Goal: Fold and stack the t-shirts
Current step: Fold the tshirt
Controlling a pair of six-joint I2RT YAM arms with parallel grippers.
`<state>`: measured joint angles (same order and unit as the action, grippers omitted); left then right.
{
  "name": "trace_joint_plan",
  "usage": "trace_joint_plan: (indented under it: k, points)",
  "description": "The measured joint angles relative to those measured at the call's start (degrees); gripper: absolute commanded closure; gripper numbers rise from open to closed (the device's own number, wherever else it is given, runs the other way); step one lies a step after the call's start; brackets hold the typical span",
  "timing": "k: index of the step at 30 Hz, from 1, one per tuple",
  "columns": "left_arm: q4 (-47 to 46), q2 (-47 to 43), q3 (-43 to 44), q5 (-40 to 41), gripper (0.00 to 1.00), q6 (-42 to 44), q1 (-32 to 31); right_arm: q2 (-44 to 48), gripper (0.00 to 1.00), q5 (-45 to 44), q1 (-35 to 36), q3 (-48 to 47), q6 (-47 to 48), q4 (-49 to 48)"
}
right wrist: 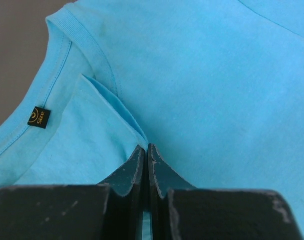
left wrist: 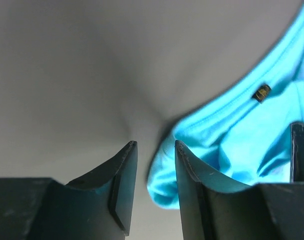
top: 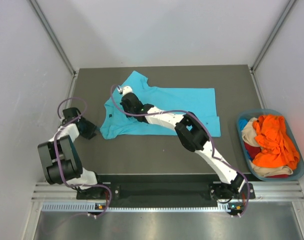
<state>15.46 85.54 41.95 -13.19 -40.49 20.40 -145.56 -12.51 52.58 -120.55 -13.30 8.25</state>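
Observation:
A bright turquoise t-shirt (top: 182, 110) lies spread across the dark table. My right arm reaches over it to its left part, near the collar. There my right gripper (top: 125, 100) is shut on a raised fold of the cloth (right wrist: 116, 107), and its tips (right wrist: 145, 146) pinch the turquoise fabric. A small black size label (right wrist: 38, 117) sits on the collar hem. My left gripper (top: 90, 131) is low at the shirt's lower left corner. Its jaws (left wrist: 155, 145) stand open, with the shirt's bunched edge (left wrist: 164, 187) showing in the gap between them.
A blue-grey plastic basket (top: 264, 112) stands at the table's right edge. It holds an orange t-shirt (top: 274, 140) on top, with beige (top: 248, 131) and red (top: 252, 150) cloth under it. Grey walls close in the table on the left, back and right.

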Motion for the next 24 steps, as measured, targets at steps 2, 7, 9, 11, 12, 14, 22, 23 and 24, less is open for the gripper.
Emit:
trace_joint_plan:
  k: [2,7,9,11,12,14,22,23,24]
  points:
    - [1.5,-2.4,0.0,2.1,0.59,0.9,-1.1,0.0,1.00,-0.5,-0.2,0.0,-0.5,0.0]
    - [2.8,-9.7,-0.2,4.1,0.63,3.0,-5.8,0.2,1.00,-1.9,-0.6,0.2,-2.0,0.0]
    - [2.9,-12.0,-0.3,3.8,0.64,3.8,-7.0,0.6,1.00,-2.6,-0.7,0.6,-2.4,0.0]
    - [3.1,-13.1,-0.6,3.6,0.64,4.8,-7.1,1.0,1.00,-3.1,-0.9,0.9,-2.9,0.0]
    - [3.1,-13.3,-0.8,3.4,0.64,5.2,-7.1,1.2,1.00,-3.3,-0.9,0.9,-3.0,0.1]
    - [3.2,-13.4,-1.5,2.8,0.64,6.0,-7.2,1.4,1.00,-3.5,-1.0,0.9,-3.3,0.0]
    - [2.9,-12.5,-6.6,-3.2,0.64,7.5,-8.5,1.8,1.00,-3.5,-1.2,1.4,-4.0,0.1]
    - [2.8,-12.3,-6.9,-3.5,0.63,7.5,-8.8,1.8,1.00,-3.5,-1.2,1.5,-4.1,0.1]
    - [2.7,-12.3,-7.2,-3.8,0.63,7.5,-9.0,1.9,1.00,-3.4,-1.2,1.7,-4.3,0.1]
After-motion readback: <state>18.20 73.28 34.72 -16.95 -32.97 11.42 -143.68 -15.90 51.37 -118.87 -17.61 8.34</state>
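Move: The t-shirt's near-left corner lies about 4 cm to the left hand's right, 2 cm back and just below it. The collar tag is some 8 cm ahead and 8 cm right of that hand; the fold pinched in the right fingers is about 8 cm ahead and 16 cm right of it. From the right hand, the tag sits roughly 8 cm left and level, and the near-left corner about 12 cm left and 10 cm back. Rightward and up in a small hop of about 5 cm, then right, back and down, the left hand rounds the t-shirt's near-left corner to just off its near edge, turning some 15 degrees clockwise with fingers still part open. The right hand keeps its pinch on the fold, easing it right, forward and slightly up, about 2 cm in all. ##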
